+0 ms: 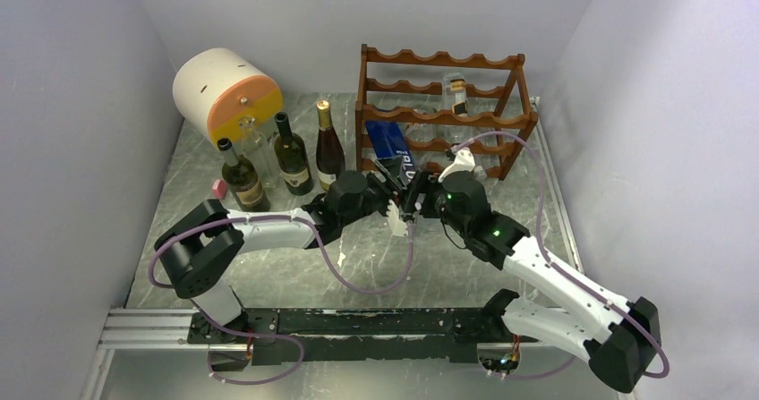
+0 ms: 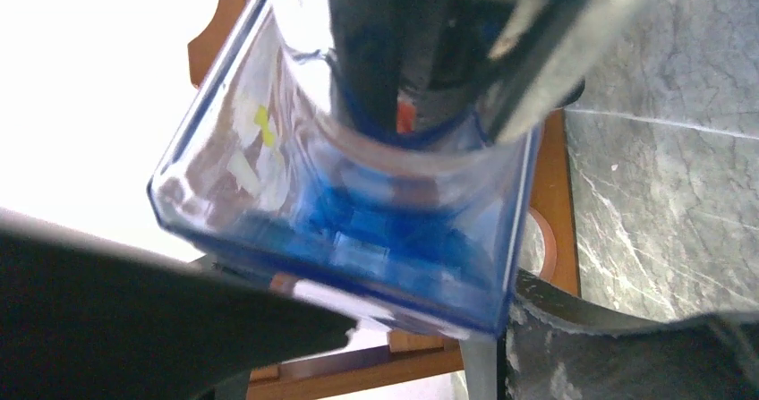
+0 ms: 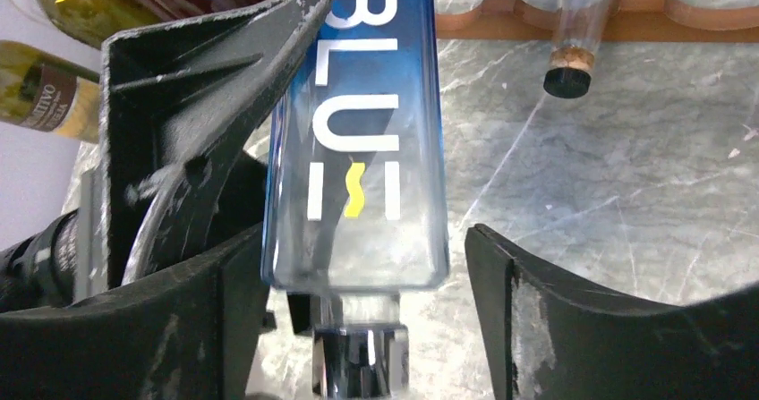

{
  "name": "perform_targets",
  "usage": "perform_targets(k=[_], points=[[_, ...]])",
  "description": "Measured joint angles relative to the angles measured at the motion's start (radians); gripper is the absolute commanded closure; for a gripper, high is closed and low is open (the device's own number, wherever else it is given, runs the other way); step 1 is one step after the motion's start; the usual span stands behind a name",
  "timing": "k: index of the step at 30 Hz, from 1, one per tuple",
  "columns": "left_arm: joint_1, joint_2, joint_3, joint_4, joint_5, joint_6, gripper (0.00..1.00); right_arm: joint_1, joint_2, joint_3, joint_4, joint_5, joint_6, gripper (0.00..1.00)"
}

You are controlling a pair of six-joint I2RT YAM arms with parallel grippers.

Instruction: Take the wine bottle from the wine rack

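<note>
The wine bottle [image 1: 394,149] is a square blue bottle with white lettering. It lies tilted partly in the dark wooden wine rack [image 1: 439,60], cap end toward the arms. My left gripper [image 1: 391,201] is shut on it; in the left wrist view the blue glass [image 2: 358,221] fills the space between the fingers [image 2: 609,346]. My right gripper [image 3: 358,275] stands open around the bottle's shoulder [image 3: 367,105] and silver cap [image 3: 362,360]. Its left finger [image 3: 179,328] lies against the glass and its right finger [image 3: 573,328] stands clear of it.
A clear corked bottle [image 1: 458,96] lies in the rack. Four upright bottles [image 1: 293,154] stand left of the rack beside a white and orange cylinder [image 1: 224,91]. A small pink object [image 1: 217,188] lies near them. Walls close in on three sides.
</note>
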Motion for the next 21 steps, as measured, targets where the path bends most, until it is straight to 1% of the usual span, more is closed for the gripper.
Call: perform_targets(k=[1,2,7,11,16,21], points=[[-0.003,0.0,-0.007,0.014,-0.007,-0.005,0.92,0.001,-0.013,0.005,-0.027,0.005,-0.004,0.13],[-0.005,0.002,-0.013,0.029,-0.016,-0.01,0.93,0.003,-0.031,0.011,-0.055,0.01,-0.009,0.12],[-0.014,0.002,-0.031,0.081,-0.033,-0.046,0.93,0.009,-0.102,0.08,-0.14,0.069,-0.034,0.09],[-0.021,0.002,-0.045,0.117,-0.05,-0.059,0.93,0.01,-0.156,0.154,-0.145,0.122,-0.058,0.06],[-0.054,0.002,-0.085,0.186,-0.097,-0.06,0.93,0.01,-0.206,0.185,-0.142,0.202,-0.097,0.03],[-0.103,0.001,-0.12,0.249,-0.154,-0.066,0.93,0.009,-0.174,0.192,-0.14,0.25,-0.125,0.02]])
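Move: The blue bottle lies with its neck towards the robot and its base still in the rack. Its middle is about 6 cm ahead and 2 cm left of the left hand, which already grips its neck-end part, and some 11 cm ahead and 4 cm left of the right hand, whose fingers are around the neck end; height is roughly level with both. From the left hand, the rack's middle is about 13 cm ahead and 10 cm right; the red bottle stands about 5 cm ahead and 16 cm left. Up and to the right, the right hand leaves the blue bottle's neck end, rising about 11 cm and going 6 cm right as its fingers spread wide and it tips up some 15 degrees, turning slightly clockwise. The left hand keeps its grip on the bottle and, mostly late on, draws it back about 3 cm out of the rack with a slight roll. ##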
